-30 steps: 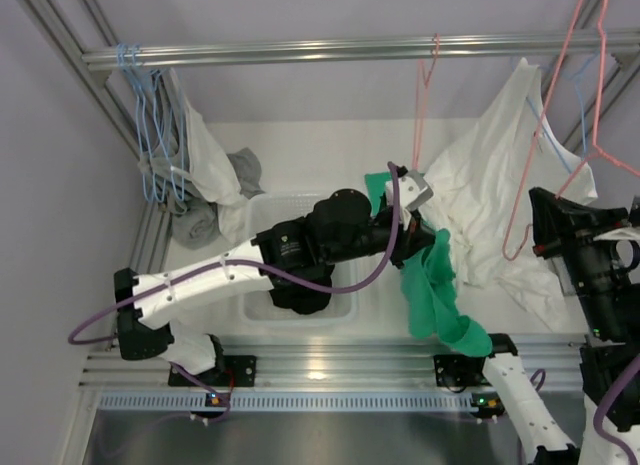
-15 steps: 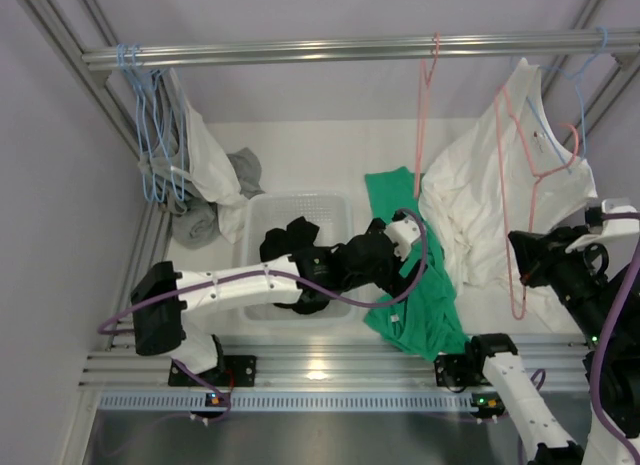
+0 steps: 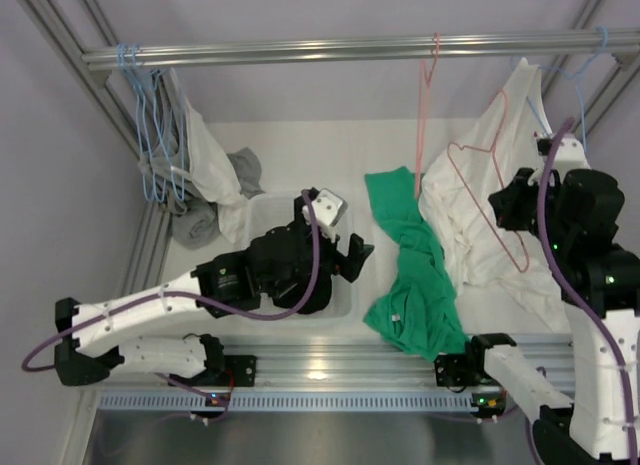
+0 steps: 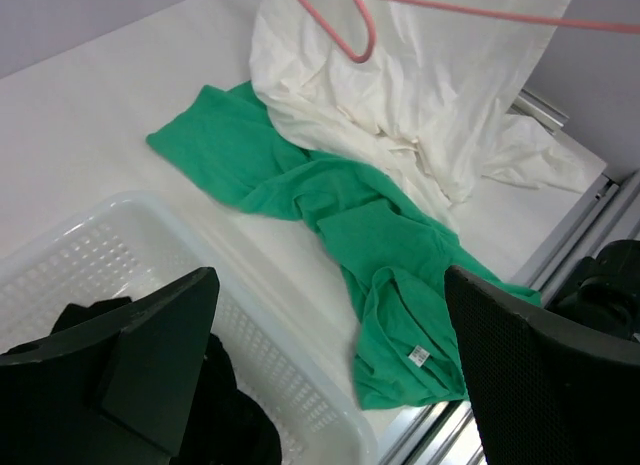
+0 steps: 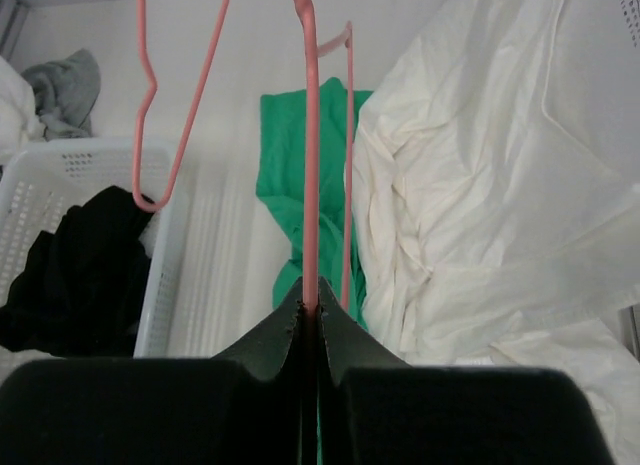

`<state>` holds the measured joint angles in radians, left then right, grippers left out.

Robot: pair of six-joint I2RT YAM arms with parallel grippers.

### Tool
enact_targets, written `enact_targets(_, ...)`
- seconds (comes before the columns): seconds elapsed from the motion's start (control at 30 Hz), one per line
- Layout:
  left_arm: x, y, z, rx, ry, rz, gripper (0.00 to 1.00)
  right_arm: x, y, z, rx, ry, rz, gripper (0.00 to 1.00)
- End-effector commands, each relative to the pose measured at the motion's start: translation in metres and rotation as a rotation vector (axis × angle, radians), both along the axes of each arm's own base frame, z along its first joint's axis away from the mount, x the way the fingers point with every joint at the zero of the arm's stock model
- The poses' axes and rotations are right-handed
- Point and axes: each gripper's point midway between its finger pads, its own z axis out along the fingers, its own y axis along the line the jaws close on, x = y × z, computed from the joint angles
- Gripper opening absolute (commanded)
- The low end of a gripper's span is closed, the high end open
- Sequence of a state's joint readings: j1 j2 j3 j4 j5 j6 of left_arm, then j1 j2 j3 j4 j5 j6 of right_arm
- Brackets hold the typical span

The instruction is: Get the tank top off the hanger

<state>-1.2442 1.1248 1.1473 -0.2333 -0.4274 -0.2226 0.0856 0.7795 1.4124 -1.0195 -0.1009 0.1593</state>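
The green tank top (image 3: 412, 280) lies crumpled on the white table, right of the basket, and also shows in the left wrist view (image 4: 372, 240) and the right wrist view (image 5: 285, 150). It is free of the pink hanger (image 3: 487, 195). My right gripper (image 3: 506, 203) is shut on the hanger's wire (image 5: 309, 185) and holds it in the air above the white cloth; its jaws (image 5: 310, 310) pinch the wire. My left gripper (image 3: 350, 257) hangs open and empty over the basket's right edge, left of the tank top, with its fingers (image 4: 115, 370) wide apart.
A white basket (image 3: 262, 207) holds black clothes (image 4: 225, 420). A big white cloth (image 3: 480, 215) drapes at the right. A second pink hanger (image 3: 424, 105) and blue hangers (image 3: 148, 135) hang from the rail (image 3: 300, 51). White and grey garments (image 3: 215, 175) pile at the back left.
My left gripper has opened and let go of the tank top, which dropped onto the table; the arm drew back left over the basket. The right gripper carried the bare hanger down and left.
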Motion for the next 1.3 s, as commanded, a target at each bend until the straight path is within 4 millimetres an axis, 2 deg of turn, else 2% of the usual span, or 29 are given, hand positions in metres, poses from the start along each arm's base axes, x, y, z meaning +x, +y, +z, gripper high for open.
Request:
enact_targets(0.0,0.005,0.039,-0.021,0.070,-0.002,0.107,0.99,0.046,-0.003,0.055,0.001,-0.172,-0.047,0.00)
enact_targets(0.03,0.004,0.050,-0.018,0.064,-0.005,0.121,0.99,0.047,-0.004,0.065,0.007,-0.196,-0.054,0.00)
enact_targets(0.1,0.003,0.064,-0.025,0.079,-0.003,0.147,0.99,0.054,-0.006,0.078,0.005,-0.236,-0.067,0.00)
enact_targets(0.13,0.003,0.074,-0.020,0.065,-0.009,0.167,0.99,0.055,-0.007,0.086,0.002,-0.260,-0.072,0.00)
enact_targets(0.27,-0.001,0.096,-0.022,0.063,-0.003,0.197,0.99,0.067,-0.007,0.109,0.003,-0.343,-0.076,0.00)
enact_targets(0.33,-0.002,0.101,-0.021,0.058,-0.008,0.198,0.99,0.072,-0.002,0.116,0.009,-0.348,-0.052,0.00)
enact_targets(0.47,-0.002,0.104,-0.032,0.088,-0.002,0.210,0.99,0.073,0.006,0.126,0.038,-0.381,-0.013,0.00)
enact_targets(0.53,-0.001,0.102,-0.036,0.095,0.005,0.210,0.99,0.083,0.007,0.127,0.031,-0.379,-0.009,0.00)
enact_targets(0.7,-0.002,0.096,-0.032,0.089,0.015,0.197,0.99,0.122,0.011,0.105,-0.013,-0.299,0.008,0.00)
enact_targets(0.8,-0.002,0.095,-0.029,0.076,0.017,0.194,0.99,0.132,0.016,0.099,-0.012,-0.288,0.035,0.00)
enact_targets(0.97,-0.004,0.085,-0.033,0.086,0.035,0.166,0.99,0.152,0.019,0.065,-0.028,-0.234,0.049,0.00)
enact_targets(1.0,-0.005,0.083,-0.034,0.085,0.042,0.165,0.99,0.156,0.020,0.053,-0.027,-0.219,0.054,0.00)
enact_targets(1.1,-0.005,0.073,-0.041,0.097,0.064,0.145,0.99,0.155,0.022,0.034,-0.012,-0.188,0.054,0.00)
enact_targets(1.13,-0.004,0.068,-0.046,0.118,0.070,0.143,0.99,0.153,0.021,0.031,-0.008,-0.187,0.049,0.00)
enact_targets(1.27,-0.003,0.053,-0.048,0.119,0.079,0.125,0.99,0.137,0.020,0.024,0.001,-0.189,0.048,0.00)
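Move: The rail spot for the empty pink hanger in my right hand lies about 33 cm ahead, 2 cm left and 20 cm above that hand; the other pink hanger's middle is some 5 cm nearer, 11 cm left and 12 cm below that spot. From my empty left hand, the green tank top lies about 13 cm ahead, 20 cm right and 25 cm below; the black top about 7 cm ahead, 13 cm left and 23 cm below. I keep my right fingers shut on the pink hanger and carry it about 16 cm forward to the rail, rising some 9 cm with the hand tipping up 15 degrees, then sinking almost as far to bring the hook down onto the rail. My open left hand swings about 10 cm left, away from the green tank top and over the basket, then eases 3 cm back right, sinking 7 cm in all and touching nothing. ##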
